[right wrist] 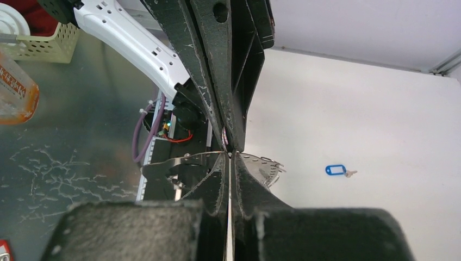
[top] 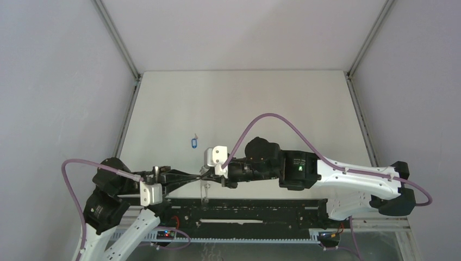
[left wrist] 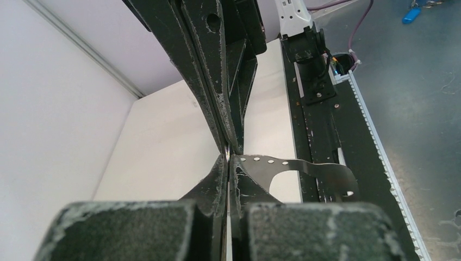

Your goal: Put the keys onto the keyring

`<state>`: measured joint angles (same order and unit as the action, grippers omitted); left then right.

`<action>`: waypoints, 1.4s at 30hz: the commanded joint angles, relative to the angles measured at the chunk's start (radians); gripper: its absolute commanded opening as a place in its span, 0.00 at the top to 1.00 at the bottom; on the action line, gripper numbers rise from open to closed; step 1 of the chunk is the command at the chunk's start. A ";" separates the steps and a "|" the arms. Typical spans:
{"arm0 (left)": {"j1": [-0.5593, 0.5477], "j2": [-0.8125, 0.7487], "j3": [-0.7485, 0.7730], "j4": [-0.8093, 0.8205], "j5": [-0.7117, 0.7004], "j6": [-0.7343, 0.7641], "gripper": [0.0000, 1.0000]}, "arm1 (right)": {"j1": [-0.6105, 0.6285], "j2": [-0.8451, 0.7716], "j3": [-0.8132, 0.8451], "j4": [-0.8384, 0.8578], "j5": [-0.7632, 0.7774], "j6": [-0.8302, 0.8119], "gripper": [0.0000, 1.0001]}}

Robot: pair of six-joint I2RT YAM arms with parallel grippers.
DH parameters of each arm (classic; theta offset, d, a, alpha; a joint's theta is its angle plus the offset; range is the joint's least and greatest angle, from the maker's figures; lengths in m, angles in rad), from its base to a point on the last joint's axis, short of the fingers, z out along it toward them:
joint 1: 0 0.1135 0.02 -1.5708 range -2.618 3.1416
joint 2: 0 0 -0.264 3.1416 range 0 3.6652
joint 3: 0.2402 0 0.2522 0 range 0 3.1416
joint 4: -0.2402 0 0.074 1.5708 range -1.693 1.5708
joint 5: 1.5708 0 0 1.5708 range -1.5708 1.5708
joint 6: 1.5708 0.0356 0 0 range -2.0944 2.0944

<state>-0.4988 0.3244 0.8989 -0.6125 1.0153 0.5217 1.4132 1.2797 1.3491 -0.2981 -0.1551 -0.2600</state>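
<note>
The keyring [left wrist: 318,167] is a thin grey metal band with a row of small holes, held in the air above the table's near edge. My left gripper [left wrist: 229,157] is shut on it, with the band curving off to the right of the tips. My right gripper [right wrist: 229,155] meets it tip to tip and is shut on the same keyring [right wrist: 182,161]. In the top view the left gripper [top: 199,175] and right gripper [top: 210,173] touch at the middle front. A blue-headed key [top: 192,142] lies flat on the white table, apart from both; it also shows as the blue key [right wrist: 337,170]. No black-headed key shows.
A black slotted rail [top: 244,209] runs along the table's near edge under the grippers. Grey walls and metal posts close in the table [top: 282,109] on three sides. Off the table stand an orange bottle [right wrist: 15,87] and a pale basket [right wrist: 51,43].
</note>
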 commanded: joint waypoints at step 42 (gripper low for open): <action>0.005 0.043 0.140 -0.215 -0.038 -0.045 0.56 | 0.020 -0.099 -0.155 0.186 0.055 0.087 1.00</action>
<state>-0.4988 0.3344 0.9443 -0.7986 0.9104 0.4850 1.4303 1.2125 1.1881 -0.1482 -0.0765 -0.1764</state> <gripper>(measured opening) 0.439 0.006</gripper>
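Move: At both closed sets of fingertips, which almost meet, is the metal keyring plate: its middle is about 4 cm back from either hand, level sideways and some 1 cm below. The blue-tagged key lies on the table about 20 cm ahead of either hand, roughly 5 cm to the left and some 33 cm below. Letting go of the keyring, the left hand opens its fingers to nearly half, then dips about 3 cm, easing up again at the end with a slight wrist turn. The right hand, still pinching the keyring, drops some 4 cm and comes most of the way back up, ending about 1.5 cm lower, beside the left's open fingertips. ##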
